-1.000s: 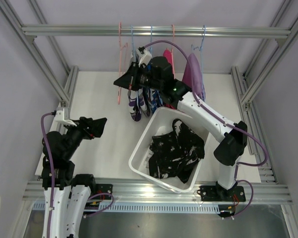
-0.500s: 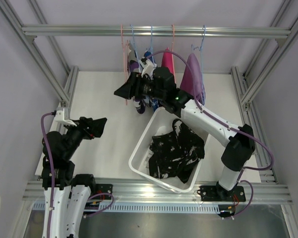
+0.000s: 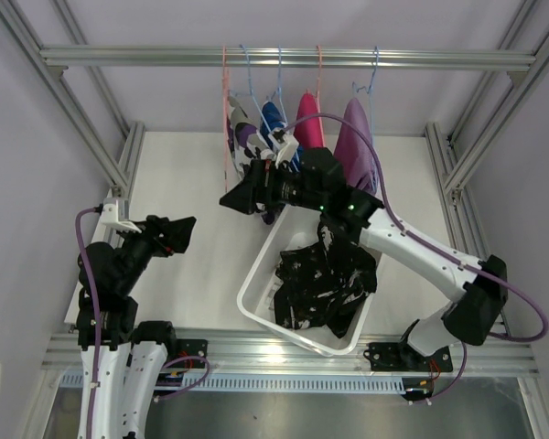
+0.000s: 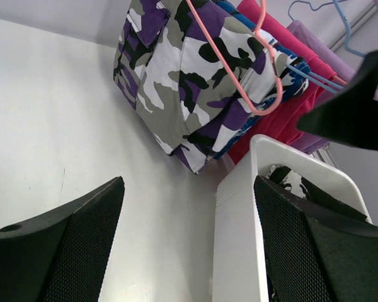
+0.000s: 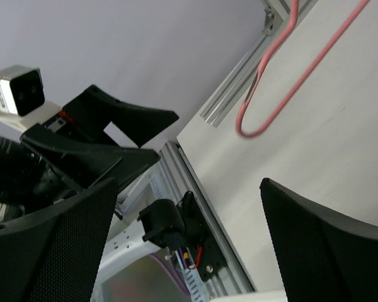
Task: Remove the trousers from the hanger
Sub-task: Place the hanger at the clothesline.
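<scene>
Purple-white camouflage trousers (image 3: 242,137) (image 4: 179,82) hang from the rail, with blue-white patterned trousers (image 3: 273,121), bright pink trousers (image 3: 309,117) and lilac trousers (image 3: 353,135) to their right. Black, white-flecked trousers (image 3: 325,279) lie in the white bin (image 3: 256,279). A bare pink hanger (image 3: 225,101) (image 4: 264,63) (image 5: 283,88) hangs at the left end. My right gripper (image 3: 235,197) (image 5: 188,189) is open and empty, just below and in front of the camouflage trousers. My left gripper (image 3: 176,230) (image 4: 188,189) is open and empty over the table's left side, facing the bin.
The bin's near left wall (image 4: 239,214) stands between my left fingers in the left wrist view. Aluminium frame rails (image 3: 119,155) border the white table (image 3: 183,174) on both sides. The overhead rail (image 3: 284,58) carries several hangers.
My right gripper has opened and drawn back down toward the bin. The camouflage trousers still hang from the rail. The left arm has not moved.
</scene>
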Controlling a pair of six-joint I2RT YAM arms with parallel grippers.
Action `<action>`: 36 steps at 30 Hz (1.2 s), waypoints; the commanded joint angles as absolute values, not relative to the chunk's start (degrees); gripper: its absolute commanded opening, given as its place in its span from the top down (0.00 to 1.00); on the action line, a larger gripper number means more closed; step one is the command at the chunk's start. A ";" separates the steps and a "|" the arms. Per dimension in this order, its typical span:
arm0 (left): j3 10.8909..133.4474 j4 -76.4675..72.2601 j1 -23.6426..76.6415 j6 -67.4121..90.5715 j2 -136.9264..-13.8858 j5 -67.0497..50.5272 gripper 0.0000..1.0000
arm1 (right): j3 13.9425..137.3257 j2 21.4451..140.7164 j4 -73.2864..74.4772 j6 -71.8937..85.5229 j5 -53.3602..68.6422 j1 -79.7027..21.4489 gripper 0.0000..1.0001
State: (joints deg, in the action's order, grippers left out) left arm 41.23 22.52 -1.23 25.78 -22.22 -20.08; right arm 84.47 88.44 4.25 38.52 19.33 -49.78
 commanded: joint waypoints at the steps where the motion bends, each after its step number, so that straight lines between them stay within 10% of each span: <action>1: 41.22 22.24 -1.05 24.26 -22.50 -19.60 0.12 | 81.57 82.27 6.76 36.48 15.91 -50.89 0.01; 18: 43.32 21.00 -1.05 26.62 -25.48 -24.51 0.12 | 80.42 58.11 30.22 23.04 -5.05 -53.17 0.00; 36: 74.26 14.07 -0.88 43.58 -46.39 -42.88 0.11 | 65.75 36.39 40.16 18.19 -19.33 -52.21 0.00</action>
State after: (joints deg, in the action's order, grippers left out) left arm 72.23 17.19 -1.23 37.71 -40.42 -36.75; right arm 67.57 38.52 38.52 19.20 -16.91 -52.36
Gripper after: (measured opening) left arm 0.897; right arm 0.993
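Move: The empty pink hanger already hangs on the line. From the right gripper, its middle is about 12 cm ahead, 1 cm left and 8 cm higher. The purple camo trousers are around 10 cm ahead, 3 cm right and 8 cm lower. The basket's middle lies roughly 7 cm back, 15 cm right and 30 cm down. From the left gripper, that hanger is some 15 cm ahead, 11 cm right and 13 cm up. Draw the wide-open right gripper away from the hung pink hanger, about 26 cm to the right and some 8 cm back, arcing up over the basket and sinking again by its right-hand edge as the wrist swings clockwise. Midway, start raising the open left gripper about 18 cm, easing right and turning clockwise, its fingers tipping upward. ##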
